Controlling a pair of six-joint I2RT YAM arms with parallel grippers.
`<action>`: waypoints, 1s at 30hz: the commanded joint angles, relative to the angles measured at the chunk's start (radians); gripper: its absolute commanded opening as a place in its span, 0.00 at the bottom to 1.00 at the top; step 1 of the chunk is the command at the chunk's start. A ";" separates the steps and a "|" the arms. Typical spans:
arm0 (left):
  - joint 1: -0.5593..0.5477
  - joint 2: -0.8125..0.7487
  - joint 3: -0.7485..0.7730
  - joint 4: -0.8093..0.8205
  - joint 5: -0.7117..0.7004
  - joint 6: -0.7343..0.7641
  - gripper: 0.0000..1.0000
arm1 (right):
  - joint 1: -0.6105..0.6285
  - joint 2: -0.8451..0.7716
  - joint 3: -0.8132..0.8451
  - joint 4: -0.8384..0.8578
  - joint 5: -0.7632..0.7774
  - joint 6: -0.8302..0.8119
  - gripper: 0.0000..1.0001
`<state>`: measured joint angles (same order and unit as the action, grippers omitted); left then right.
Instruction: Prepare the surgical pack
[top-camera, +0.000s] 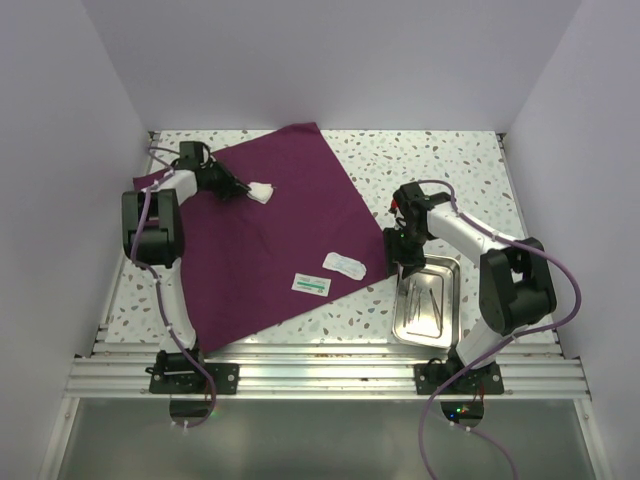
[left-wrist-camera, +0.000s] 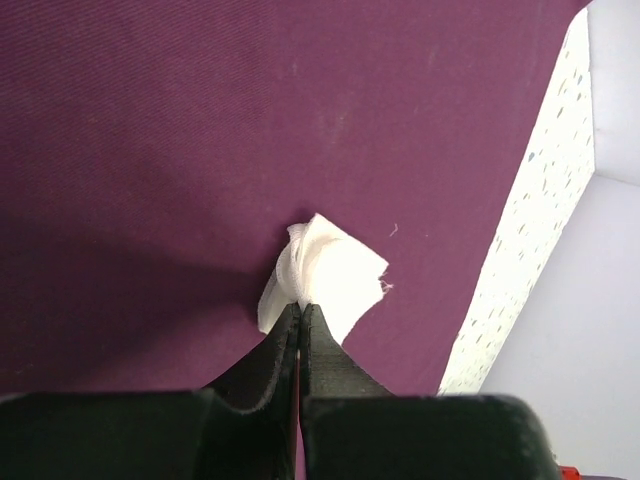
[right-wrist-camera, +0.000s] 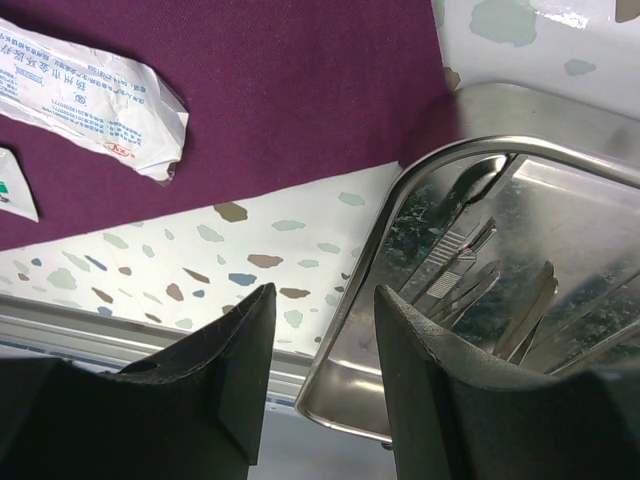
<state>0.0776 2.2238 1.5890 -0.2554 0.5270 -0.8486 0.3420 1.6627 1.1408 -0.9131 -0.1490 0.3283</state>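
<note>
The dark purple cloth (top-camera: 270, 240) (left-wrist-camera: 150, 130) lies spread flat on the speckled table. My left gripper (top-camera: 247, 189) (left-wrist-camera: 300, 308) is shut on a white gauze pad (top-camera: 263, 192) (left-wrist-camera: 335, 265) over the cloth's far left part. At the cloth's right corner stands the steel tray (top-camera: 452, 312) (right-wrist-camera: 520, 140), with thin metal instruments (top-camera: 420, 300) (right-wrist-camera: 470, 270) inside. My right gripper (top-camera: 405, 272) (right-wrist-camera: 322, 300) is open at the tray's left rim, which shows between its jaws. Two small packets (top-camera: 343, 264) (top-camera: 312, 284) (right-wrist-camera: 90, 90) lie on the cloth's near part.
White walls close in the speckled table (top-camera: 430, 160) on the left, back and right. Aluminium rails (top-camera: 320, 375) run along the near edge by the arm bases. The tray sits close to the rails and to the right arm.
</note>
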 joint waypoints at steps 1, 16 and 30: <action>0.008 0.022 0.006 0.018 -0.009 0.026 0.00 | 0.006 0.003 0.033 -0.009 0.006 0.003 0.48; 0.008 -0.021 0.023 -0.050 -0.035 0.085 0.20 | 0.008 0.002 0.031 -0.006 0.003 0.006 0.48; 0.008 -0.069 -0.046 -0.054 -0.047 0.099 0.40 | 0.012 -0.001 0.023 -0.003 0.002 0.005 0.48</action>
<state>0.0784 2.1868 1.5551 -0.3126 0.4824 -0.7658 0.3481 1.6627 1.1408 -0.9127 -0.1493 0.3283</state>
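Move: The left hand, shut on the near-left edge of the gauze, is almost over its spot: the gauze's middle is about 4 cm to the right, 1 cm ahead and 2 cm below. The white pouch is some 22 cm back and 28 cm right, the green-label packet some 28 cm back and 20 cm right, both about 2 cm lower. From the idle right hand the gauze lies roughly 26 cm ahead, 36 cm left and 4 cm lower. The left fingers let go of the gauze's near-left edge: the shut hand first lowers it straight down about 2 cm to the purple cloth, pauses there and begins to open. Still opening, to well under half, it lifts some 1.5 cm and eases back about 1.5 cm, away from the gauze. ##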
